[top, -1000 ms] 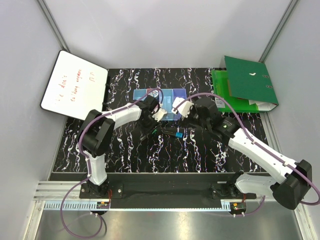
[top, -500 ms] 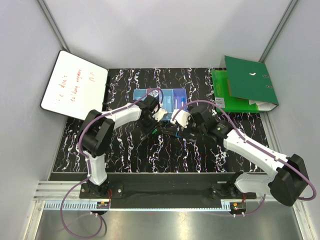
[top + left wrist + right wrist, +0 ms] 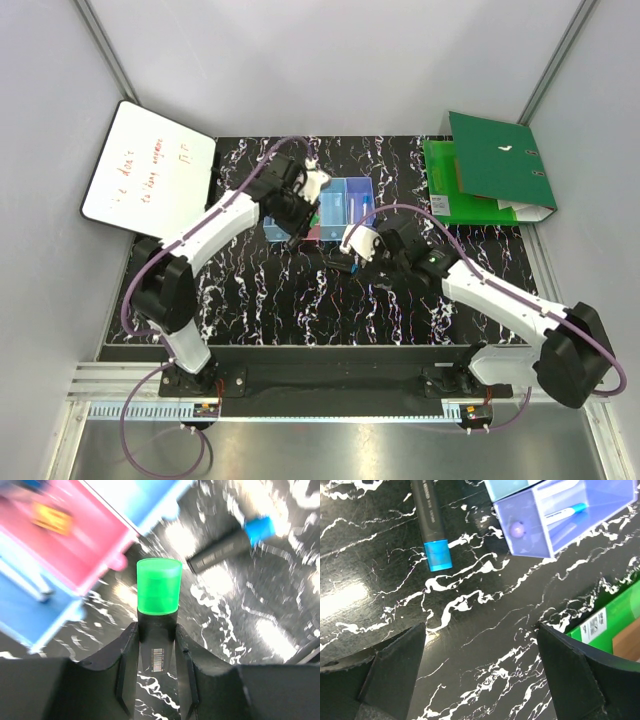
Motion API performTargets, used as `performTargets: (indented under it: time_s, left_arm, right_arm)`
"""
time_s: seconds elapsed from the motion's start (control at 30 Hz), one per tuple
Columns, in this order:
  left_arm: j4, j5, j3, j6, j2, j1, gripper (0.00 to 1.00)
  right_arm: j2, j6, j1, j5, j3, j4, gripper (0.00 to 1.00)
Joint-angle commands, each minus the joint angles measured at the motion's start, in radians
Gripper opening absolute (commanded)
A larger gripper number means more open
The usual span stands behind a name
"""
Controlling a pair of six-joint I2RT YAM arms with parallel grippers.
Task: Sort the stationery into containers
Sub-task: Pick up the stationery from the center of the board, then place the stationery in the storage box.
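Note:
My left gripper (image 3: 292, 222) is shut on a black marker with a green cap (image 3: 159, 587) and holds it above the near left end of the row of bins (image 3: 345, 204). In the left wrist view the gripper (image 3: 157, 630) has the pink bin (image 3: 70, 530) and a blue bin (image 3: 25, 615) just beyond it, blurred. A black marker with a blue cap (image 3: 432, 525) lies on the table; it also shows in the left wrist view (image 3: 227, 544). My right gripper (image 3: 480, 650) is open and empty just near of that marker, in front of the bins (image 3: 352, 256). The purple bin (image 3: 600, 500) holds a white marker with a blue cap (image 3: 561, 514).
The white whiteboard (image 3: 150, 170) lies at the back left. The green binder (image 3: 495, 165) lies at the back right, and its edge shows in the right wrist view (image 3: 615, 622). The table is black marbled (image 3: 300, 310).
My left gripper has lifted the green-capped marker off the table and carried it back over the bins' left end. My right gripper has moved down and slightly nearer, by the blue-capped marker.

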Motion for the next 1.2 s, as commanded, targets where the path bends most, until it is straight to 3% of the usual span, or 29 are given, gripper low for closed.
performTargets:
  time_s: [0.0, 0.2, 0.6, 1.17]
  left_arm:
    - [0.030, 0.009, 0.092, -0.051, -0.053, 0.081, 0.00]
    - [0.081, -0.001, 0.170, -0.088, -0.028, 0.143, 0.00]
    - [0.092, 0.003, 0.344, -0.146, 0.038, 0.158, 0.00]
    - [0.116, -0.004, 0.326, -0.095, -0.054, 0.204, 0.00]
  right_arm:
    - [0.044, -0.045, -0.003, -0.044, 0.001, 0.049, 1.00]
    - [0.158, -0.119, -0.005, -0.082, 0.041, 0.068, 1.00]
    - [0.426, -0.197, -0.003, -0.150, 0.225, 0.070, 1.00]
    - [0.586, -0.257, -0.029, -0.309, 0.308, -0.020, 0.95]
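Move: The blue-capped highlighter lies about 3 cm ahead of the open right hand, 8 cm to its left and 12 cm below. The tray's purple compartment is some 16 cm ahead, 4 cm left and 11 cm down from that hand. The left hand, already holding the green-capped highlighter, has the tray's left blue compartment roughly 9 cm ahead, 4 cm left and 11 cm below; the pink one is 9 cm ahead, 2 cm right, just as low. Down first, then left and a little forward, then down again: the right hand sinks some 10 cm and shifts 7 cm left over the blue-capped highlighter, fingers wide open, turning counter-clockwise nearly 20 degrees and pointing more steeply down. Meanwhile the left hand keeps its grip on the green-capped highlighter and carries it up and forward over the tray's left blue compartment, slowing towards the end. ##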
